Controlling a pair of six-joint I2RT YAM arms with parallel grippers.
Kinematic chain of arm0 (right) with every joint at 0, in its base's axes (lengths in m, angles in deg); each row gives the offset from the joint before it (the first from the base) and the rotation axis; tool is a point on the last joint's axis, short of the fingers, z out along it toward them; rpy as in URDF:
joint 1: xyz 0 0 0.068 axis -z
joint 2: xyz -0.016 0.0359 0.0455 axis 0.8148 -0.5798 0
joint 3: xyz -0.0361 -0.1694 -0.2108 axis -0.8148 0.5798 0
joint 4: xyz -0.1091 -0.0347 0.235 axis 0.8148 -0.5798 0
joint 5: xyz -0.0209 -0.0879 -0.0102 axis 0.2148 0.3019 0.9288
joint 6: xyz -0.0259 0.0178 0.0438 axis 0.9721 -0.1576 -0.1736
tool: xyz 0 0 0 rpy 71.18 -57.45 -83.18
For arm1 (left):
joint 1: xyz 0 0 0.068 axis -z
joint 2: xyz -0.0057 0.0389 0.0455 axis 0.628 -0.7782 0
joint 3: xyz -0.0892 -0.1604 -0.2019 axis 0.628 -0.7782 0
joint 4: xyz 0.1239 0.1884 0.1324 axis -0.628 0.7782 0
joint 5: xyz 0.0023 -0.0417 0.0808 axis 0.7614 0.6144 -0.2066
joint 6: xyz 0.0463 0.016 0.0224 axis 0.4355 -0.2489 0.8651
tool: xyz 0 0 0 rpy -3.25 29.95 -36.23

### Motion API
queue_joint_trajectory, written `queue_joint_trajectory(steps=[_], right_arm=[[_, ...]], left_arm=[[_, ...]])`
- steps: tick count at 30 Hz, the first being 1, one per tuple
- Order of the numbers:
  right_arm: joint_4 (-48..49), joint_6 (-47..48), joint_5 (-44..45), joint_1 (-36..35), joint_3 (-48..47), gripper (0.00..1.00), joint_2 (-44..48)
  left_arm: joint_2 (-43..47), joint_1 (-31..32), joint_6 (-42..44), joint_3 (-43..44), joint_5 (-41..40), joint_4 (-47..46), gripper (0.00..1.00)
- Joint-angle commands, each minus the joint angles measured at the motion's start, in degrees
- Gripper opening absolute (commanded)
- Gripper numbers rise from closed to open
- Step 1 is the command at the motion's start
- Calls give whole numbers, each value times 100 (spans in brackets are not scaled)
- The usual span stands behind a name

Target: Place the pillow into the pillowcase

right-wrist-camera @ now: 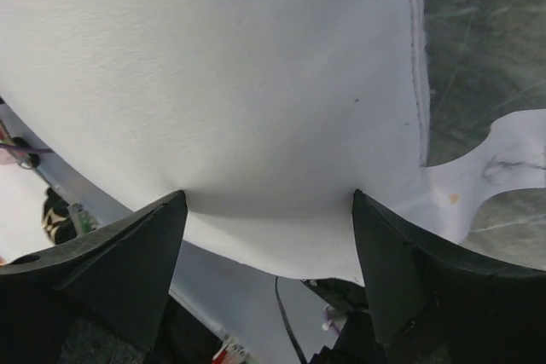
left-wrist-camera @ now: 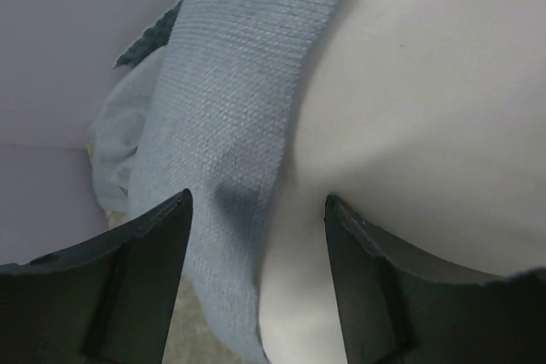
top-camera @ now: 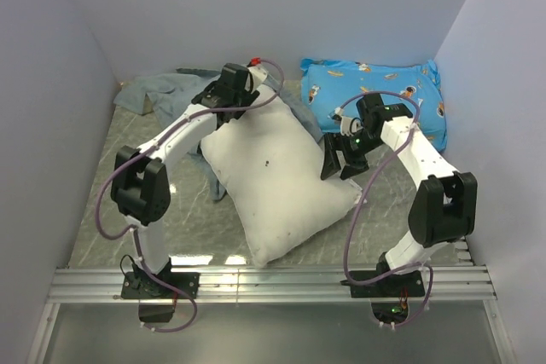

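The white pillow lies puffed up in the middle of the table. The grey-blue pillowcase is crumpled at the back left, and a strip of it runs along the pillow's left side. My left gripper is at the pillow's far left corner. In the left wrist view this gripper is open, with the pillowcase edge and the pillow lying between its jaws, unclamped. My right gripper is at the pillow's right edge. In the right wrist view it is open, its tips against the pillow.
A bright blue cartoon-print cushion lies at the back right, just behind the right arm. Pale walls close in the left, back and right sides. An aluminium rail crosses the near edge. A white tag lies on the marbled tabletop beside the pillow.
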Motion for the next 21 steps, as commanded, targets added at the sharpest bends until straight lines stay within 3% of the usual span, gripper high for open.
queue_joint_trajectory(steps=[1, 3, 7, 12, 15, 17, 18, 19, 21], right_arm=[[166, -196, -5, 11, 28, 85, -139], [271, -205, 13, 11, 11, 85, -236], [447, -223, 162, 20, -130, 64, -596], [746, -311, 505, 46, -218, 59, -755], [764, -302, 470, 64, -341, 57, -860], [808, -302, 479, 64, -385, 56, -860], [860, -302, 470, 64, -411, 56, -878], [887, -302, 409, 73, -429, 54, -887], [1001, -354, 287, 64, -482, 49, -913]], left_arm=[[-180, -2, 755, 300, -96, -664, 68], [-373, -19, 887, 422, -158, -823, 66], [-690, -98, 966, 747, -290, -1149, 48], [-1129, -125, 1220, 1301, -289, -1307, 46], [-1419, -134, 1431, 1486, -299, -1377, 36], [-1586, -142, 1467, 1653, -246, -1360, 23], [-1639, -142, 1433, 1732, -193, -1212, 8], [-1674, -125, 1380, 1976, 25, -1011, 1], [-1657, -90, 1074, 2206, 508, -615, 0]])
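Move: The pillowcase's open edge, draped over the pillow's far end, runs about 8 cm ahead of the left hand, 2 cm right and 2 cm below; the rest of the case lies bunched some 20 cm left, level with the hand and 14 cm below. The pillow's right side is about 2 cm ahead of the right hand, 2 cm left and 4 cm below; its white tag is roughly 3 cm back, 5 cm right and 9 cm below. Left reaches 9 cm forward, shutting on the pillowcase edge; right sinks and advances 3 cm, half-closing around pillow fabric. ##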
